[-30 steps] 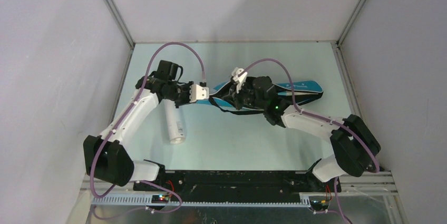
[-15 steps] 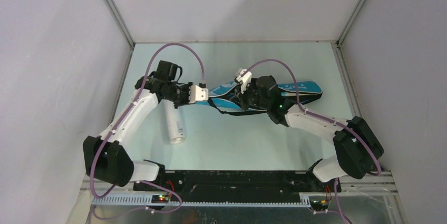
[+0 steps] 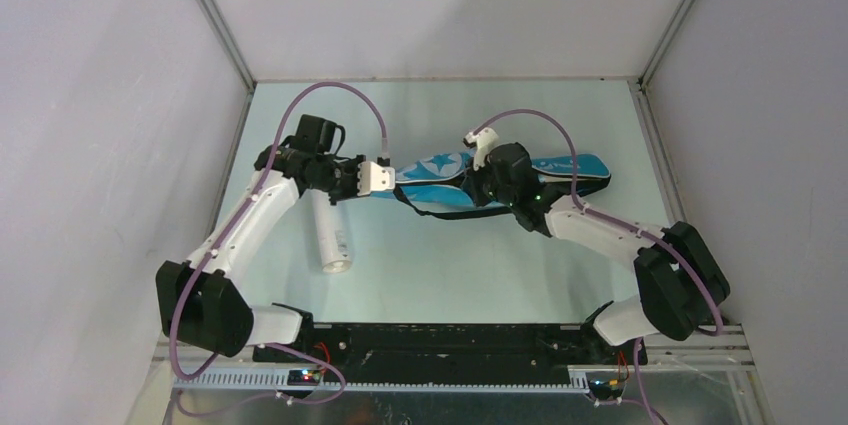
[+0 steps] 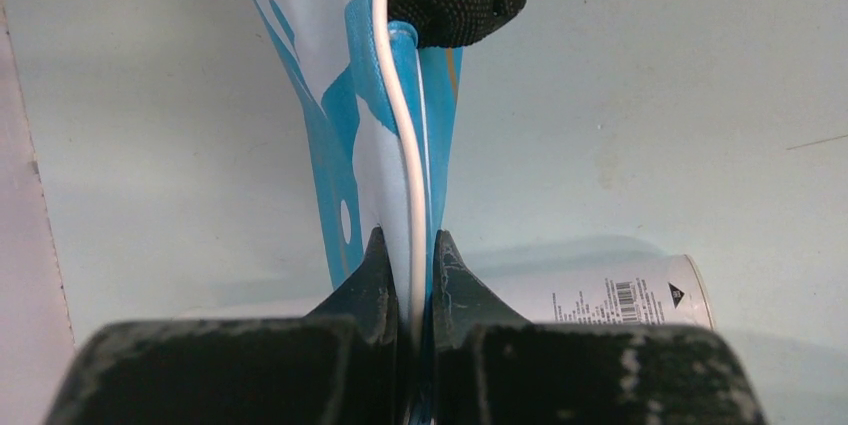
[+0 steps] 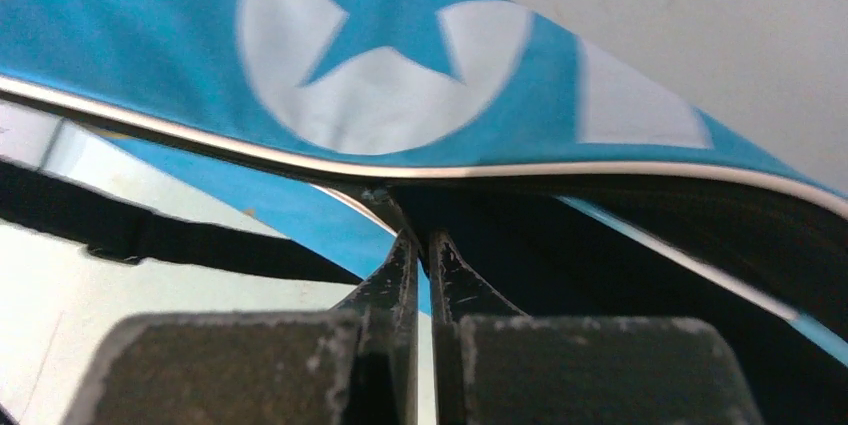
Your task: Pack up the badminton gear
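Observation:
The blue and white racket-shaped bag (image 3: 440, 167) lies across the middle of the table, with its black strap (image 3: 430, 213) hanging toward the near side. My left gripper (image 3: 390, 177) is shut on the bag's narrow left end, pinching its white-piped edge (image 4: 395, 95) between the fingers (image 4: 408, 245). My right gripper (image 3: 478, 185) sits over the bag's middle. Its jaws (image 5: 420, 243) are shut on the small zipper pull at the seam, under the star-printed face (image 5: 380, 95). To the right of the pull the bag gapes dark. A long white tube (image 3: 330, 235) lies on the table below the left arm.
The tube (image 4: 600, 290) rests just nearer and left of the left fingers. The strap (image 5: 150, 235) trails over the pale table left of the right fingers. Grey walls close in the table on the left, back and right.
My right gripper has slid to the right along the bag. The bag's upper face behind it has come down, and the star print now shows. The left gripper has held still.

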Controlling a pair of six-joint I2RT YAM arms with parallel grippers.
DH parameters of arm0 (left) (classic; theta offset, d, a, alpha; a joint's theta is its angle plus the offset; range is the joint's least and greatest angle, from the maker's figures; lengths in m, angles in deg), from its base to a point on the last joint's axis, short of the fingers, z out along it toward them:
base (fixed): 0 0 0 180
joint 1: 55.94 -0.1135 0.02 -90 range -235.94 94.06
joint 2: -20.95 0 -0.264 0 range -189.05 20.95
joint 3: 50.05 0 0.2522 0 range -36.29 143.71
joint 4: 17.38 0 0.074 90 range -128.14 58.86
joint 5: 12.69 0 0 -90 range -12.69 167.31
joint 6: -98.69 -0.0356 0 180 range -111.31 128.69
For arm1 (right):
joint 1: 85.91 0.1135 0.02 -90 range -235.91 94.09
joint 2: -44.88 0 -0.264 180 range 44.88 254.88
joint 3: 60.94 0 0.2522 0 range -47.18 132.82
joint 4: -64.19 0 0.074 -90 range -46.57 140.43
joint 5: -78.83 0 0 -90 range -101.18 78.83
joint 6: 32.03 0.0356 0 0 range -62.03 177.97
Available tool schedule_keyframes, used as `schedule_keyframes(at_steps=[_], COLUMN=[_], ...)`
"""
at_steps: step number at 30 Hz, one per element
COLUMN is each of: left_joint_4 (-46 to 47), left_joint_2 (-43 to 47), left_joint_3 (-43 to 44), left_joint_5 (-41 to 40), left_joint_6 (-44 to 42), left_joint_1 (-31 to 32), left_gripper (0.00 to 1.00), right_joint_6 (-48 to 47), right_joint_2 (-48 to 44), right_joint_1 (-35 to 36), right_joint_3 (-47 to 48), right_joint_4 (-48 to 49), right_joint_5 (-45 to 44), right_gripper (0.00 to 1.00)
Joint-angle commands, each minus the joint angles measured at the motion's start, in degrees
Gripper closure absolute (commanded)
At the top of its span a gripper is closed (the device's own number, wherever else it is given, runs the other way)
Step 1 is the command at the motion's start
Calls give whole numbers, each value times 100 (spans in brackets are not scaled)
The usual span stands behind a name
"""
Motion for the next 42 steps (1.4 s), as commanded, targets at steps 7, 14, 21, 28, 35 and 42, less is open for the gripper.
schedule_keyframes(at_steps=[7,14,21,28,35,42], left_joint_4=[-588,-689,-653,-1025,-1252,-1380], left_joint_2=[598,641,629,478,428,319], left_joint_3=[247,251,97,245,384,624], left_joint_5=[-640,-561,-590,-528,-470,-188], left_joint_6=[-27,-160,-368,-635,-760,-800], left_joint_1=[-195,-192,-202,-227,-469,-656], left_gripper=[100,100,100,100,100,100], right_joint_6=[62,-191,-694,-818,-536,-1214], right_joint_2=[-118,34,438,961,1310,1542], right_joint_1=[-992,-1723,-2559,-3565,-4097,-4529], right_joint_3=[73,80,80,271,963,1317], right_joint_4=[-1457,-1597,-1184,-945,-1681,-1526], right_joint_5=[-2875,-3282,-3312,-2774,-3417,-3197], right_gripper=[100,100,100,100,100,100])
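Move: The right hand has the zip pull pinched midway along the blue racket bag. The bag's right end, towards which it runs, lies about 34 cm to this hand's right, 5 cm ahead and some 9 cm lower. The loose shoulder strap sags about 7 cm back and 4 cm left, about 8 cm lower. From the left hand, that bag end is about 56 cm right, 5 cm ahead and 14 cm down; the shuttlecock tube lies some 13 cm left, 3 cm back and 15 cm down. Starting with the zip pull already pinched, the right hand drags it along the bag's opening and runs on past the right end, about 40 cm to the right, slightly forward and down, turning clockwise by some 60 degrees; its shut fingers end empty and clear of the bag. The left hand keeps its grip, then shifts left about 3 cm. ##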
